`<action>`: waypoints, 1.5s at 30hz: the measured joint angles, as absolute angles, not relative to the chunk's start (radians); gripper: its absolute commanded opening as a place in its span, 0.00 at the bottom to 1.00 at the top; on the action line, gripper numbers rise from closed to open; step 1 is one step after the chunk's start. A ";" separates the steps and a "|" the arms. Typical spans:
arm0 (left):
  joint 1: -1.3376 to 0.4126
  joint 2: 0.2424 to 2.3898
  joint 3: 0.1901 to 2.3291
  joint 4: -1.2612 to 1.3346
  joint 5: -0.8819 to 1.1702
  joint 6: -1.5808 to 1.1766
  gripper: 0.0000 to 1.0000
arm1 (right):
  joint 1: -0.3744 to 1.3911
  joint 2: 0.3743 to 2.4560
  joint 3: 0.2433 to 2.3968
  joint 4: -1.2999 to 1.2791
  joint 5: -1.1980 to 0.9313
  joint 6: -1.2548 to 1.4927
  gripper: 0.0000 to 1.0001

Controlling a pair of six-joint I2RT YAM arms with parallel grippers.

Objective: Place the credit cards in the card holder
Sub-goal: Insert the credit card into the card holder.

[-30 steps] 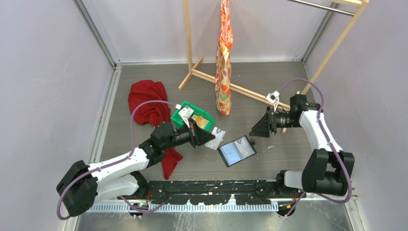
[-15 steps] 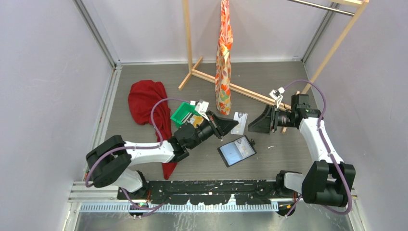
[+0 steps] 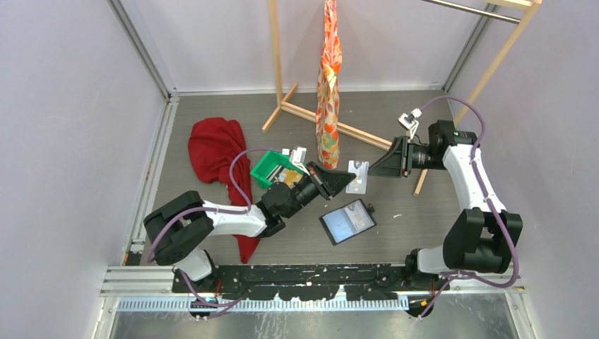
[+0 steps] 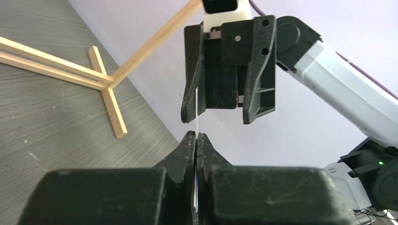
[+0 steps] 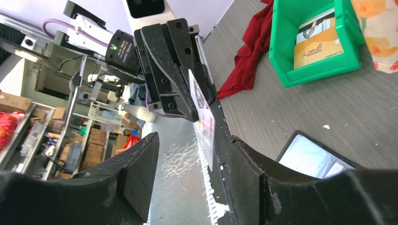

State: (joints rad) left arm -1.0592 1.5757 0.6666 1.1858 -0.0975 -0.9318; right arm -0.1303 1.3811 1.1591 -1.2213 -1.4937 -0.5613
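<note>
My left gripper is shut on a whitish credit card with dark marks and holds it in the air above the table. From the left wrist the card is edge-on, a thin white line rising from the closed jaws. My right gripper faces it, open, and its fingers straddle the card's free end, which lies nearer the right-hand finger. The black card holder lies open on the table below, pale lining up. More credit cards, an orange-yellow one on top, sit in the tray.
A green plastic tray stands left of the left gripper. A red cloth lies further left. A wooden rack's foot and a hanging orange patterned cloth stand behind. Walls close in on both sides.
The left arm has carried the card to the right, away from the tray. The right gripper has moved up and slightly back until its fingers straddle the card's end.
</note>
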 measured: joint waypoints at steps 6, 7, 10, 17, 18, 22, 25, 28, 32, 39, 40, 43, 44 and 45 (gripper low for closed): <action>-1.059 1.611 0.672 1.250 -0.095 -0.963 0.00 | -0.113 1.426 1.176 -1.284 -1.494 -0.589 0.51; -1.059 1.615 0.672 1.253 -0.094 -0.966 0.00 | -0.110 1.428 1.178 -1.288 -1.494 -0.592 0.49; -1.059 1.628 0.679 1.260 -0.093 -0.971 0.01 | -0.101 1.431 1.204 -1.311 -1.493 -0.599 0.40; -1.060 1.633 0.692 1.298 -0.086 -0.992 0.01 | -0.099 1.444 1.245 -1.335 -1.494 -0.614 0.17; -1.060 1.634 0.692 1.303 -0.086 -0.994 0.01 | -0.098 1.447 1.245 -1.336 -1.494 -0.616 0.15; -1.060 1.642 0.692 1.311 -0.084 -1.005 0.01 | -0.096 1.460 1.246 -1.336 -1.494 -0.619 0.17; -1.060 1.645 0.692 1.312 -0.081 -1.014 0.01 | -0.093 1.473 1.254 -1.340 -1.494 -0.621 0.24; -1.060 1.647 0.692 1.312 -0.078 -1.015 0.01 | -0.093 1.495 1.280 -1.362 -1.494 -0.640 0.24; -1.060 1.651 0.691 1.313 -0.077 -1.018 0.00 | -0.093 1.523 1.323 -1.409 -1.494 -0.683 0.17; -1.060 1.655 0.691 1.321 -0.076 -1.024 0.33 | -0.089 1.530 1.336 -1.435 -1.492 -0.726 0.01; -1.060 1.656 0.690 1.320 -0.077 -1.028 0.42 | -0.087 1.530 1.336 -1.436 -1.485 -0.732 0.01; -1.060 1.650 0.670 1.307 -0.079 -1.031 0.51 | -0.085 1.530 1.335 -1.443 -1.437 -0.780 0.01; -1.059 1.638 0.654 1.285 -0.080 -1.024 0.52 | -0.084 1.530 1.333 -1.452 -1.412 -0.811 0.01; -1.059 1.612 0.627 1.242 -0.081 -1.014 0.53 | -0.084 1.530 1.330 -1.468 -1.388 -0.846 0.01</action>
State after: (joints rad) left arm -1.0592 1.6123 0.6266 1.2423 -0.0814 -1.0142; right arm -0.0841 1.5299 1.3304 -1.4681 -1.3876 -0.8455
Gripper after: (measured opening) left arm 0.501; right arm 0.025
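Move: The credit card is still pinched by the left fingers, its middle about 3 cm to that hand's right and 1 cm ahead; from the open right hand it lies some 4 cm left and 2 cm back, at the same height. The card holder lies open on the table, roughly 25 cm below the right hand, 4 cm left and 3 cm back. The green box stands about 26 cm left and 15 cm ahead of the right hand, down on the table. The credit card changes hands in the air above the card holder: the right hand edges forward about 1.5 cm and shuts its fingers on the card's edge, while the left keeps it steady, nudging barely a centimetre right and up with a slight roll. Once it is pinched, the left fingers open and let go, that hand sinking nearly 3 cm; the right also sinks some 2 cm, keeping hold. ##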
